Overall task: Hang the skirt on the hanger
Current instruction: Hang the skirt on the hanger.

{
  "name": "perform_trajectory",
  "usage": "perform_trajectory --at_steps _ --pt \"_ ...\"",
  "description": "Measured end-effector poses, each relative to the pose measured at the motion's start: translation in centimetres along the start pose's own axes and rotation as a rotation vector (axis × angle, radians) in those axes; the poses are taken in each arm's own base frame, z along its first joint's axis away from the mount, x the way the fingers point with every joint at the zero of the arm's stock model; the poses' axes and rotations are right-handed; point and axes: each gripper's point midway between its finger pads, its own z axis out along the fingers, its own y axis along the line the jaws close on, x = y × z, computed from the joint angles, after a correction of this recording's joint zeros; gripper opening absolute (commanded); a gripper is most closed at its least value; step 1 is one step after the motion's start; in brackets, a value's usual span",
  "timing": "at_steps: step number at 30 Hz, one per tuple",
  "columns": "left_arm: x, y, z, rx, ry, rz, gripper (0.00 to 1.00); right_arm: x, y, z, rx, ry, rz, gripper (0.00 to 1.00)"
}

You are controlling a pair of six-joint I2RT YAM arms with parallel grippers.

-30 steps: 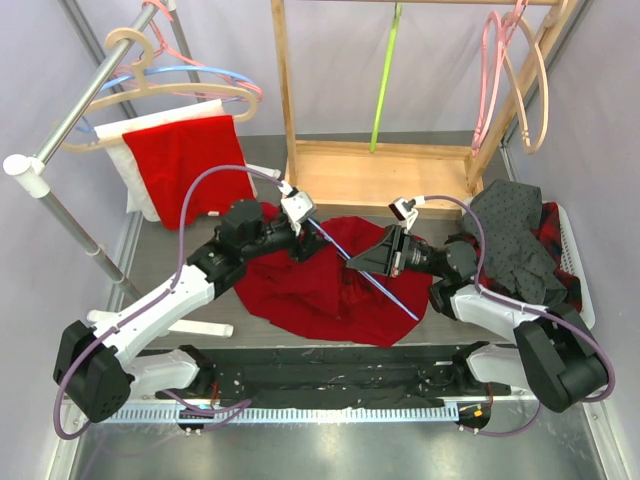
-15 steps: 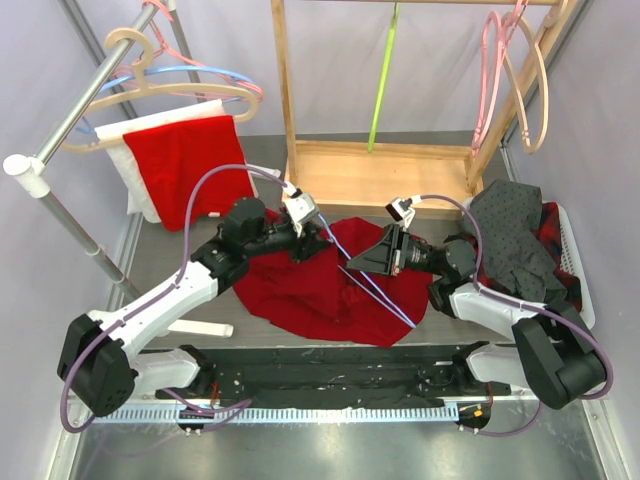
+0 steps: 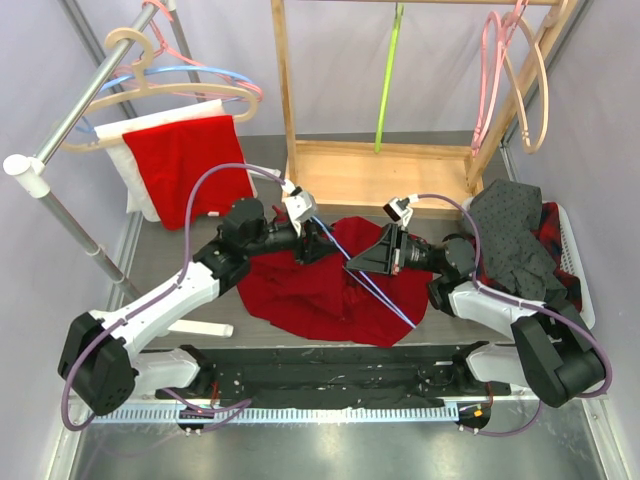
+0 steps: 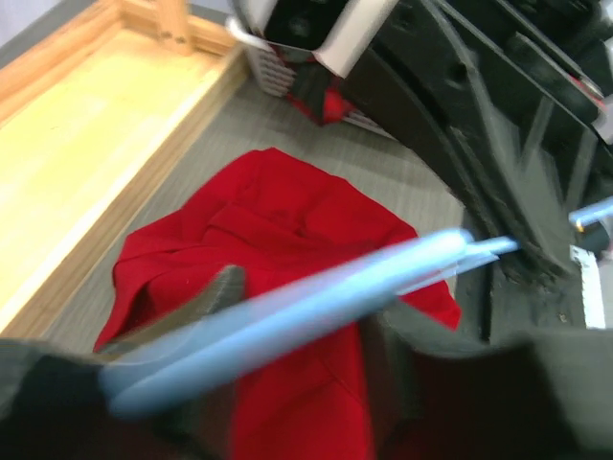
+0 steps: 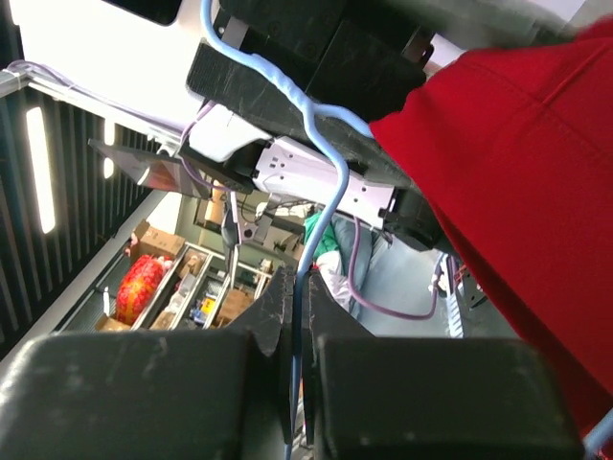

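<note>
The red skirt (image 3: 305, 295) lies crumpled on the table between the two arms; it also fills the left wrist view (image 4: 278, 211) and the right side of the right wrist view (image 5: 536, 172). A thin blue hanger (image 3: 388, 298) slants over it. My right gripper (image 3: 352, 264) is shut on the hanger's wire (image 5: 330, 187), which runs up between the pinched jaws (image 5: 299, 287). My left gripper (image 3: 318, 245) is at the hanger's upper end, over the skirt's far edge. Its jaws (image 4: 306, 307) stand apart, and the blurred blue bar (image 4: 316, 302) crosses in front of them.
A wooden rack (image 3: 380, 175) stands just behind the skirt. At the left, a metal rail (image 3: 90, 95) carries hangers and a red and white cloth (image 3: 190, 160). A white basket (image 3: 572, 260) of dark clothes sits at the right. Pink hangers (image 3: 497, 70) hang above it.
My left gripper has slid a little to the right along the hanger, its jaws narrowing. The right arm and the skirt have hardly moved.
</note>
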Motion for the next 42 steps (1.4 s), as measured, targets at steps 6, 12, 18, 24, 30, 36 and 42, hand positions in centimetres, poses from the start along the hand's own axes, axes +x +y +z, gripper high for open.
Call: perform_trajectory --at_steps 6,12,18,24,30,36,42 --pt "0.7 -0.6 -0.1 0.061 0.019 -0.018 0.17 -0.6 -0.2 -0.3 0.01 -0.015 0.021 0.01" --pt "1.5 -0.6 -0.1 0.076 0.042 -0.038 0.0 -0.3 -0.6 -0.4 0.018 0.002 0.034 0.01" --pt "2.1 -0.3 0.1 0.074 0.061 -0.056 0.0 -0.4 -1.2 -0.4 0.032 0.003 0.054 0.21" --pt "3.3 -1.1 0.5 0.089 0.102 -0.092 0.0 -1.6 -1.6 -0.4 0.037 -0.049 -0.043 0.42" --pt "4.2 -1.0 0.4 0.06 0.138 -0.125 0.0 -4.8 -3.4 0.2 0.213 -0.096 -0.241 0.47" --pt "5.0 -1.0 0.3 0.038 0.17 -0.145 0.0 -8.4 -2.8 -0.5 0.451 -0.097 -0.535 0.47" --pt "5.1 -1.1 0.2 0.042 0.175 -0.152 0.0 -7.2 -5.1 -2.2 0.572 -0.005 -0.581 0.57"
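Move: The hanger's hook end is right at my left fingertips, about 1 cm ahead; from my right hand it lies some 7 cm ahead and 5 cm to the left, about level. The hanger's far end slants away to roughly 13 cm back and 15 cm right of my right hand, slightly lower. From my left hand, the spread skirt's middle is about 2 cm back, 4 cm right and 18 cm below. My left fingers, still parted at first, close on the hook end of the hanger together with the raised fold of skirt, then ease down about 5 cm, tipping slightly. Once that grip is on, my right fingers open, letting go of the hanger, and sweep forward roughly 9 cm over the skirt while the wrist rolls and the fingertips tip some 30 degrees downward, sinking a little at the end. ##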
